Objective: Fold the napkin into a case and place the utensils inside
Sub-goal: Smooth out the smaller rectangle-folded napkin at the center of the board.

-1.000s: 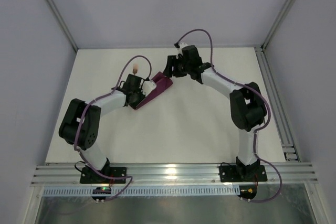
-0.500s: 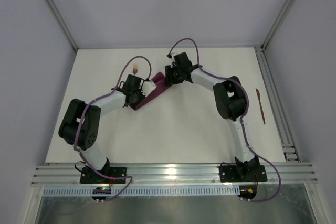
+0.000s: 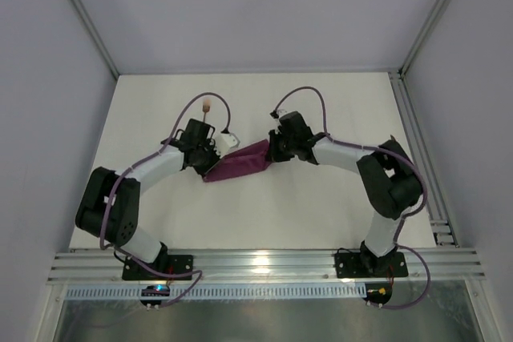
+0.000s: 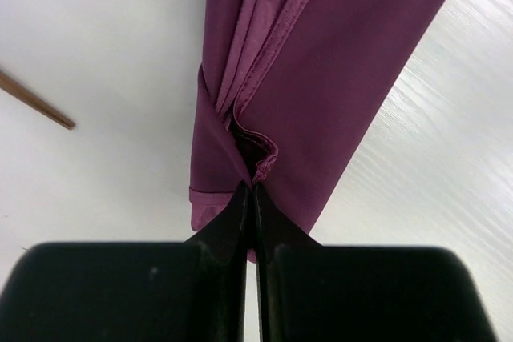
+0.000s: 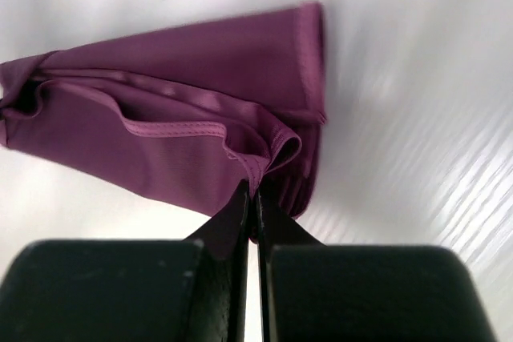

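The magenta-purple napkin (image 3: 239, 163) is folded into a long narrow band lying across the middle of the table, and a gripper pinches each end. My left gripper (image 3: 211, 166) is shut on the bunched hem at its left end (image 4: 251, 187). My right gripper (image 3: 270, 154) is shut on the layered hem at its right end (image 5: 252, 190). In the right wrist view the napkin (image 5: 160, 94) shows an open fold along its upper layer. One of the utensils, a fork (image 3: 207, 106) with a pale head, lies behind the left arm. A thin brown handle (image 4: 36, 102) shows in the left wrist view.
An aluminium rail (image 3: 418, 150) runs along the table's right side, and a wider one (image 3: 256, 262) crosses the near edge by the arm bases. Grey walls close in the left, right and back. The right arm's elbow (image 3: 393, 178) juts toward the right rail.
My right gripper has shut on the napkin's right end. Both arms have drawn the napkin toward the near side and turned it from a diagonal to nearly level.
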You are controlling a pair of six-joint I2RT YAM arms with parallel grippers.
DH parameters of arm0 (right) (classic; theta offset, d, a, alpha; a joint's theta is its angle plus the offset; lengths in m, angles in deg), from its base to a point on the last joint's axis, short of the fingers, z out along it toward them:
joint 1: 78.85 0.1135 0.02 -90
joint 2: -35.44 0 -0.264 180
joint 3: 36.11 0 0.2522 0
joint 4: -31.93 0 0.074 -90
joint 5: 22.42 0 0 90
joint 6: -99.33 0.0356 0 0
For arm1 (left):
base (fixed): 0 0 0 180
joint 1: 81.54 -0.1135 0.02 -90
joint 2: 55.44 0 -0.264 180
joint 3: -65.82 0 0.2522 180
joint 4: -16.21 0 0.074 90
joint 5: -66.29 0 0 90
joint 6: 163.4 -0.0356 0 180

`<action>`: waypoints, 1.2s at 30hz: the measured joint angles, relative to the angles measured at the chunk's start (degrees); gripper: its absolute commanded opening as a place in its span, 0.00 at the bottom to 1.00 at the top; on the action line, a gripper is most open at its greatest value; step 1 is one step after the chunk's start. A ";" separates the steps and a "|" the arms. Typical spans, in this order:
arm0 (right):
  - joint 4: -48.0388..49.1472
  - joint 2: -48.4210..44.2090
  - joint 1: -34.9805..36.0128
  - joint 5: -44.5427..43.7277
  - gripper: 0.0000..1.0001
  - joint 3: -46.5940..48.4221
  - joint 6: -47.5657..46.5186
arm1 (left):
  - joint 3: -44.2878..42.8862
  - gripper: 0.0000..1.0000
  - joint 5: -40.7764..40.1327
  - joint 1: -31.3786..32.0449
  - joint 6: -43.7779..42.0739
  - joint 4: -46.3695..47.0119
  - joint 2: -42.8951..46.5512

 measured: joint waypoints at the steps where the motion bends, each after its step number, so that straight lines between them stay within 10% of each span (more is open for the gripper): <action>1: -0.74 -2.91 1.42 -1.09 0.03 -2.01 0.20 | 0.33 0.00 0.98 0.09 -0.61 -1.31 0.98; 11: -4.44 -16.20 6.47 -2.51 0.07 -9.31 2.62 | 1.95 0.00 4.13 0.26 -5.66 -7.04 2.36; 29: 3.26 1.29 -2.19 3.91 0.07 -2.58 3.10 | 1.92 0.00 2.67 0.72 -10.23 -3.85 -0.79; 32: 4.90 -0.50 -1.68 3.41 0.39 -5.07 0.90 | 1.92 0.00 2.45 0.72 -10.36 -3.74 -0.81; 36: 4.00 -2.82 -1.01 1.70 0.47 -5.25 -3.15 | 1.92 0.00 2.40 0.72 -10.40 -3.69 -0.85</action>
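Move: Both hands pinch the ends of the folded napkin just above the board. Its middle lies about 10 cm to the left hand's right, some 2 cm ahead and 2 cm lower; from the right hand it is about 11 cm to the left and 1 cm back, also 2 cm lower. The brown utensil lies some 17 cm ahead of the left hand, about 1 cm to its left and 3 cm lower. Keeping the napkin's ends pinched, both hands go on sweeping back, the right by about 8 cm while rising some 4 cm, the left by only about 4 cm before it sinks about 2 cm towards the board, edges forward a little and holds there, its wrist turned some 10 degrees clockwise. The right hand then comes forward again about 7 cm and down some 6 cm to set its end on the board, rises slightly and opens its fingers to let go. ##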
